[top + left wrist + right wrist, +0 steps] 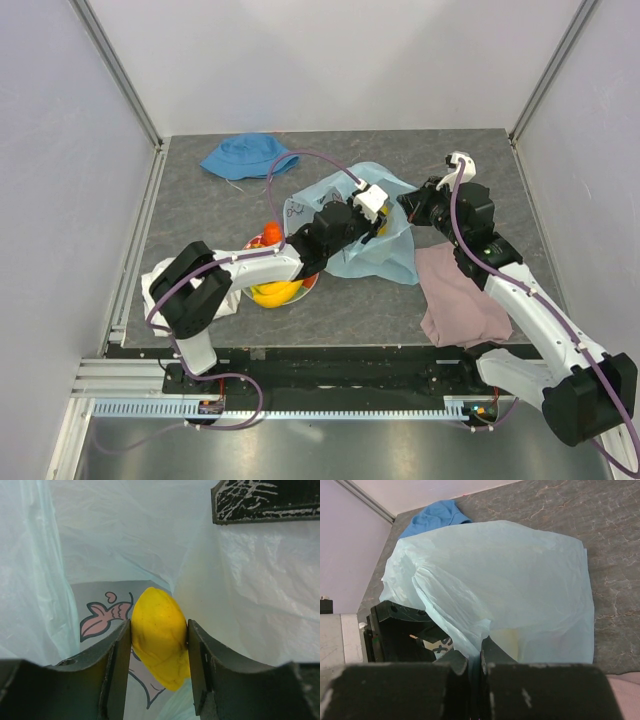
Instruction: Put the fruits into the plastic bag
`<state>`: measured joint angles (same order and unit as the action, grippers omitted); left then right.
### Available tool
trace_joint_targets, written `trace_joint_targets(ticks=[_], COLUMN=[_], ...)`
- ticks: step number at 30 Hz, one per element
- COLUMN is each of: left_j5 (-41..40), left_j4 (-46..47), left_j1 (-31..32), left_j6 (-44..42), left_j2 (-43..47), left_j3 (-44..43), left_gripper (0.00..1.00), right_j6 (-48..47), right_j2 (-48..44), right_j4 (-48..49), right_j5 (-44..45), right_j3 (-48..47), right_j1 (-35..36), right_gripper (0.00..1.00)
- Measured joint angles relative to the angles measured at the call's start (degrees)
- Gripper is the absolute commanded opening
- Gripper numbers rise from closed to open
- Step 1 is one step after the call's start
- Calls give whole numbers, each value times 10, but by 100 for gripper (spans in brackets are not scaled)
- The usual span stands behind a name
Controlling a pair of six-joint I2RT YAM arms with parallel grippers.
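The light-blue plastic bag (375, 250) lies at mid-table with its mouth held up. My left gripper (372, 212) reaches into that mouth; in the left wrist view it (159, 630) is opening around a yellow fruit (156, 612), with the bag's printed wall (100, 615) behind. My right gripper (408, 205) is shut on the bag's edge, the film (485, 625) pinched between its jaws (475, 655). Yellow bananas (275, 293) and an orange fruit (270, 235) stay on the plate (309, 286) under the left arm.
A blue hat (248, 156) lies at the back left. A pink cloth (455, 295) is spread under the right arm. White cloth (158, 285) sits beside the left arm's elbow. Walls enclose the table on three sides.
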<state>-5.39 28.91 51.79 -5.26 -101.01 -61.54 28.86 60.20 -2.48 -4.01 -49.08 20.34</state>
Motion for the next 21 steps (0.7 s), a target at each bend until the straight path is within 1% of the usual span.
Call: trace_joint_targets(ticks=[1, 4, 7, 9, 21], left_j5=[0, 7, 15, 19, 40], left_j4=[-1, -5, -6, -7, -10], left_j1=[-1, -7, -13, -16, -20], left_j6=[5, 17, 25, 29, 36], left_j2=[0, 0, 0, 0, 6], left_j3=[0, 0, 0, 0, 2], left_gripper=[62, 71, 75, 76, 77], right_j6=[1, 1, 1, 1, 1], right_j2=[1, 4, 5, 5, 5], right_j4=[0, 0, 0, 0, 0], right_j5=[-1, -1, -1, -1, 0], right_j3=[0, 0, 0, 0, 0], right_j1=[0, 0, 0, 0, 0], right_gripper=[0, 0, 0, 0, 0])
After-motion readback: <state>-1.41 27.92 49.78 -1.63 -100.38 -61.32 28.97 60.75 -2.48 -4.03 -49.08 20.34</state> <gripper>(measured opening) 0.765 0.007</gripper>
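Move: The left hand is inside the plastic bag with the yellow fruit between its pads; the bag floor for that fruit lies about 5 cm ahead, 5 cm to its right and 10 cm below. From this hand, the fruit bowl is about 11 cm back and 23 cm left, some 10 cm lower, and the blue hat about 15 cm ahead and 30 cm left, at a similar depth. From the right hand, pinching the bag's edge, the bag floor is about 2 cm ahead, neither left nor right, and some 18 cm below. The left hand stays almost in place inside the bag, drifting less than 1 cm, and spreads its fingers from about half to three-quarters open, so that both pads let go of the yellow fruit. The right hand holds still and keeps its shut grip on the bag's edge, with the mouth held up around the left gripper, whose wrist tips only some 5 degrees. ##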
